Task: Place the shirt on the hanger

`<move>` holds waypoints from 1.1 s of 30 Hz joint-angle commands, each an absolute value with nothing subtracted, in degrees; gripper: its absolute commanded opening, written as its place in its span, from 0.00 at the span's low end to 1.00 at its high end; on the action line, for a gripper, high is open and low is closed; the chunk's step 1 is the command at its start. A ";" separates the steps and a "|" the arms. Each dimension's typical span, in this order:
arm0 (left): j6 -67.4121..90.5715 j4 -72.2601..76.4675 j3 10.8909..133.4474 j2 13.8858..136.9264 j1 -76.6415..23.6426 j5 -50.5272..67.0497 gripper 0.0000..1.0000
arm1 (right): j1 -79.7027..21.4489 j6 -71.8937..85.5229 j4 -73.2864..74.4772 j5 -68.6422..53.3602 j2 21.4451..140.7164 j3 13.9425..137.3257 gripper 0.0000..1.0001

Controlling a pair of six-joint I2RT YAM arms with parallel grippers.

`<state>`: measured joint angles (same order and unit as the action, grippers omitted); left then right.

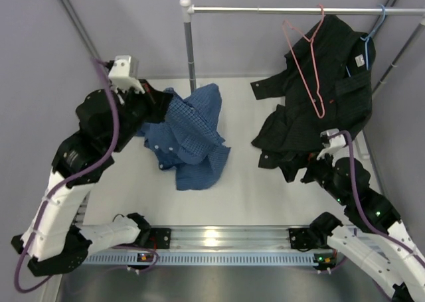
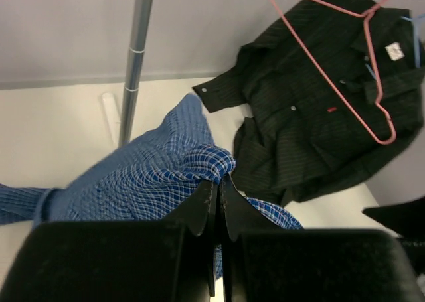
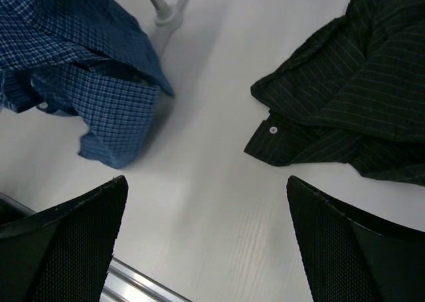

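The blue checked shirt (image 1: 192,139) lies bunched on the white table, left of centre, its upper part lifted. My left gripper (image 1: 159,106) is shut on a fold of it; in the left wrist view the jaws (image 2: 220,182) pinch the blue fabric (image 2: 153,176). The shirt also shows in the right wrist view (image 3: 80,70). The pink-red wire hanger (image 1: 307,63) hangs from the rail at the back right, in front of a black shirt; it also shows in the left wrist view (image 2: 345,76). My right gripper (image 3: 206,202) is open and empty above the table, near the black shirt's lower edge.
A black striped shirt (image 1: 319,109) hangs on a light blue hanger (image 1: 375,26) from the metal rail (image 1: 292,10) and spills onto the table. The rail's upright post (image 1: 190,50) stands behind the blue shirt. Grey walls enclose the table.
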<state>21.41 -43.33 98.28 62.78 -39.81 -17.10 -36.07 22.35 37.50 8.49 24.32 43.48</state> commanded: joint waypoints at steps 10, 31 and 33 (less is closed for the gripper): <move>36.11 -32.52 58.29 60.13 -39.81 -11.68 0.00 | -35.33 20.29 26.03 -12.92 28.74 39.04 0.99; 36.30 -20.22 62.39 62.23 -47.81 8.88 0.00 | -35.42 27.95 19.51 -0.43 35.06 34.62 0.99; 37.61 -17.85 63.89 64.06 -48.95 9.31 0.00 | -35.33 27.16 18.90 -6.14 34.98 35.77 0.99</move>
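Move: The left hand already holds the blue shirt up by one edge; the bare mid-table where it is taken lies about 5 cm back, 13 cm to the right and 38 cm below that hand, with the rack post 17 cm ahead and 4 cm right. From the open right hand, the hanging blue shirt's middle is roughly 28 cm left, 6 cm ahead and slightly higher; the black shirt's near cuff is some 10 cm ahead, 3 cm left and 15 cm below. Keeping its pinch on the blue shirt, the left hand swings it down about 32 cm with the wrist tipping down, then rises some 9 cm and draws it to the right and a little back towards the right hand, turning clockwise. The right hand, fingers wide open throughout, lifts slightly, swings about 9 cm left and dips towards the blue shirt while turning counter-clockwise, then comes up and forward a few centimetres to hover by the shirt's right-hand part, no touch to be seen. ##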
